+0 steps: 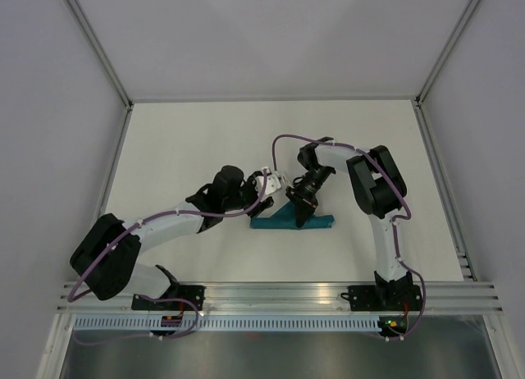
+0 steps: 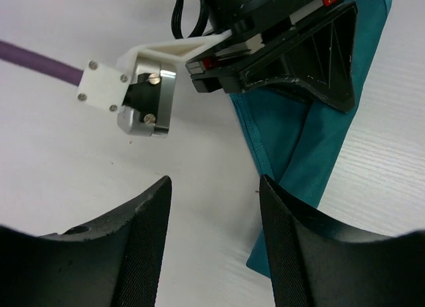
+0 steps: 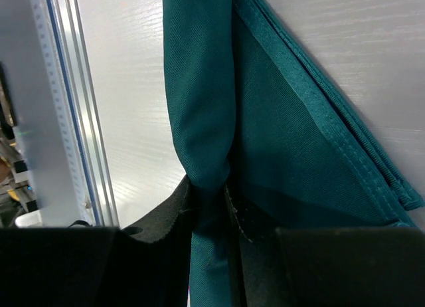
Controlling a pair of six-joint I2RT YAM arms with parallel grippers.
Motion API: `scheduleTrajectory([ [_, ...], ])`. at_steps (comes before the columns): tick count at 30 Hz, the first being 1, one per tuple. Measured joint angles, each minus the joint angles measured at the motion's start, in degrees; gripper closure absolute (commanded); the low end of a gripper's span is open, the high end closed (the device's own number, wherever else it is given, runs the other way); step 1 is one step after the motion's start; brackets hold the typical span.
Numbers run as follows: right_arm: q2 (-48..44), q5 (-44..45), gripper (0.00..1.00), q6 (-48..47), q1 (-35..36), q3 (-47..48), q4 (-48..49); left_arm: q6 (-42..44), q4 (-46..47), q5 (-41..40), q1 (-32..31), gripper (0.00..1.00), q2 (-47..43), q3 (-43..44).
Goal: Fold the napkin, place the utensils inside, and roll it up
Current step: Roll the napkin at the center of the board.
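Observation:
The teal napkin (image 1: 297, 221) lies as a narrow roll with a triangular flap on the white table, near the middle. My right gripper (image 1: 300, 213) is shut on the rolled part of the napkin (image 3: 199, 107), the cloth pinched between its fingers (image 3: 169, 210). My left gripper (image 1: 264, 184) is open and empty just left of the napkin; its fingertips (image 2: 149, 220) hang above bare table, with the napkin's edge (image 2: 312, 141) beside the right finger. The dark blue utensil is hidden.
The aluminium rail (image 1: 279, 295) runs along the near table edge. Grey walls enclose the table on the left, back and right. The right arm's wrist (image 2: 279, 34) is close in front of the left gripper.

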Motion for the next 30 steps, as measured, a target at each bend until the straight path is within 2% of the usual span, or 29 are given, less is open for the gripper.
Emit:
scheduleTrajectory([
  [9,4.66,-1.81,0.75,-0.28,-1.09,3.56,-6.58,10.03,4.98,-4.63,-9.73,0.39,2.32,-2.93],
  [19,6.43,-2.12,0.75,-0.28,-1.51,4.81,-9.09,16.13,9.60,-10.03,-18.99,0.36,9.68,-5.60],
  [26,6.99,-2.29,0.75,-0.26,-1.81,4.81,-9.94,17.22,11.52,-12.44,-19.69,0.37,14.23,-3.28],
  [30,7.23,-2.29,0.75,-0.31,-1.90,4.81,-10.51,17.22,11.43,-13.20,-19.69,0.41,16.70,-0.55],
])
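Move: The folded napkin's rolled near strip, its middle, lies about 5 cm back and 7 cm to the right of the open left hand, some 9 cm below. Its left end lies about 5 cm back, 5 cm left; the right gripper, already pinching the strip, is around 9 cm to the right and 5 cm back, about 9 cm lower. From the right hand the napkin's middle is about 3 cm left, level forward and in height. Swinging back, right and down, about 7 cm each way, the left hand comes in low over the napkin's rolled strip just left of the right gripper, easing forward about 2 cm at the end; it turns clockwise, and its fingers stay open either side of the strip. The right hand keeps its pinch, edging 1–2 cm back and right while its fingers tilt some 10 degrees up towards the base. ##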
